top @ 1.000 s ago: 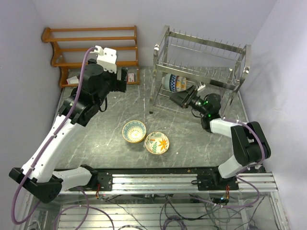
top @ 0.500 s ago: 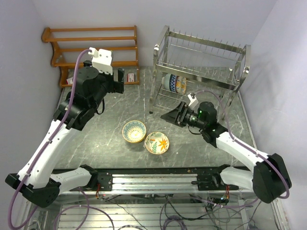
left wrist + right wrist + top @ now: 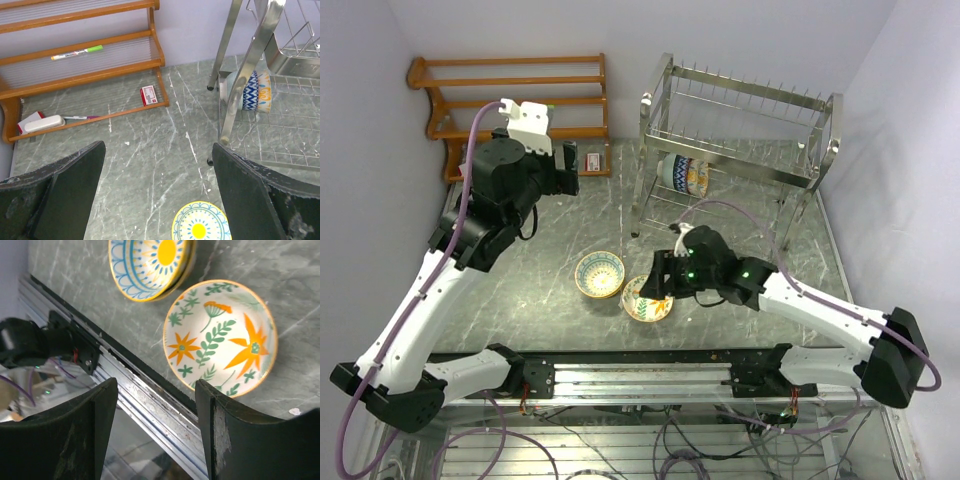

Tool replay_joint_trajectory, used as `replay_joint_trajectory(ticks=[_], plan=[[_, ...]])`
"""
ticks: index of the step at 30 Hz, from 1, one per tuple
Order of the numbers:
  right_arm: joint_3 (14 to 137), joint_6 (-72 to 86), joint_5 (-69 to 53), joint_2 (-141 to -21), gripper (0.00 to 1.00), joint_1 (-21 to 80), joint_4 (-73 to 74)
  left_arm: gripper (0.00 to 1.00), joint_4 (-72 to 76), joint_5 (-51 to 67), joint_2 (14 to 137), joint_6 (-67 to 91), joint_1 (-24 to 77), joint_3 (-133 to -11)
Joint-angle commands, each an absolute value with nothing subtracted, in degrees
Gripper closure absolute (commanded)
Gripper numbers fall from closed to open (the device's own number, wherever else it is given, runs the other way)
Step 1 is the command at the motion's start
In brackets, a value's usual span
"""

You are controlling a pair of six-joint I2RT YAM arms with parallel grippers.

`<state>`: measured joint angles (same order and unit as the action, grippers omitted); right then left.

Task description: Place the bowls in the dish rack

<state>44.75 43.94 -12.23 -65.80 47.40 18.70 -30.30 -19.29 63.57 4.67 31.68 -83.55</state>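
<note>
The dish rack (image 3: 740,140) stands at the back right. A blue-orange bowl (image 3: 685,174) stands on edge in its lower tier and also shows in the left wrist view (image 3: 255,90). A yellow-teal bowl (image 3: 599,274) and an orange-leaf bowl (image 3: 647,298) lie side by side on the table. My right gripper (image 3: 660,285) is open and empty, hovering over the orange-leaf bowl (image 3: 220,337); its jaws (image 3: 156,385) stop short of the bowl's near rim. My left gripper (image 3: 565,165) is open and empty, high above the table behind the yellow-teal bowl (image 3: 200,227).
A brown wooden shelf (image 3: 510,100) at the back left holds a marker (image 3: 75,52), an eraser (image 3: 45,122) and a small red box (image 3: 148,95). A metal rail (image 3: 650,375) runs along the near edge, close below the bowls. Walls close in on both sides.
My right gripper has drawn back from the rack, leaving the blue-orange bowl in the lower tier, and swung left and nearer over the orange-leaf bowl. The left arm has barely moved.
</note>
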Motion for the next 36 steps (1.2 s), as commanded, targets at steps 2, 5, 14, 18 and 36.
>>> replay_joint_trajectory(ticks=[2, 5, 14, 18, 36], plan=[[53.3, 36.9, -3.6, -71.8, 0.37, 55.9, 27.8, 0.01, -32.4, -20.7, 62.1, 7.1, 32.1, -85.9], [56.1, 34.7, -1.4, -76.5, 0.37, 59.6, 29.1, 0.01, -33.8, -22.1, 61.3, 7.2, 32.1, -86.3], [62.1, 31.9, 4.0, -86.9, 0.36, 64.2, 31.9, 0.01, -38.6, -26.7, 57.9, 6.5, 32.1, -87.9], [63.3, 30.4, 4.7, -90.2, 0.36, 64.5, 30.8, 0.01, -39.8, -28.1, 56.3, 6.4, 32.1, -87.7], [62.6, 31.4, 10.8, -97.5, 0.73, 66.5, 29.3, 0.01, -42.0, -32.0, 52.2, 4.1, 32.1, -84.6]])
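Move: The flowered bowl is almost beneath the right hand, some 2 cm ahead, 2 cm to its left and 12 cm down. The yellow-and-blue bowl is about 6 cm farther out and 12 cm to the left of it, and the rack's near left foot stands roughly 19 cm ahead of the right hand and 5 cm to its left. From the raised left hand, the flowered bowl lies about 13 cm back, 17 cm to the right and 38 cm below. The right hand swings about 5 cm left and a few back over the flowered bowl, then sinks roughly 10 cm to the bowl's near left rim, its wrist tipping some 30 degrees so the half-open fingers come to point nearly straight down, and near the end of the descent they close to a narrow gap with one finger outside the rim and the other inside. Meanwhile the empty left hand clears off to the left and back by nearly 10 cm, rising a little and turning slightly counter-clockwise, fingers still wide open. ##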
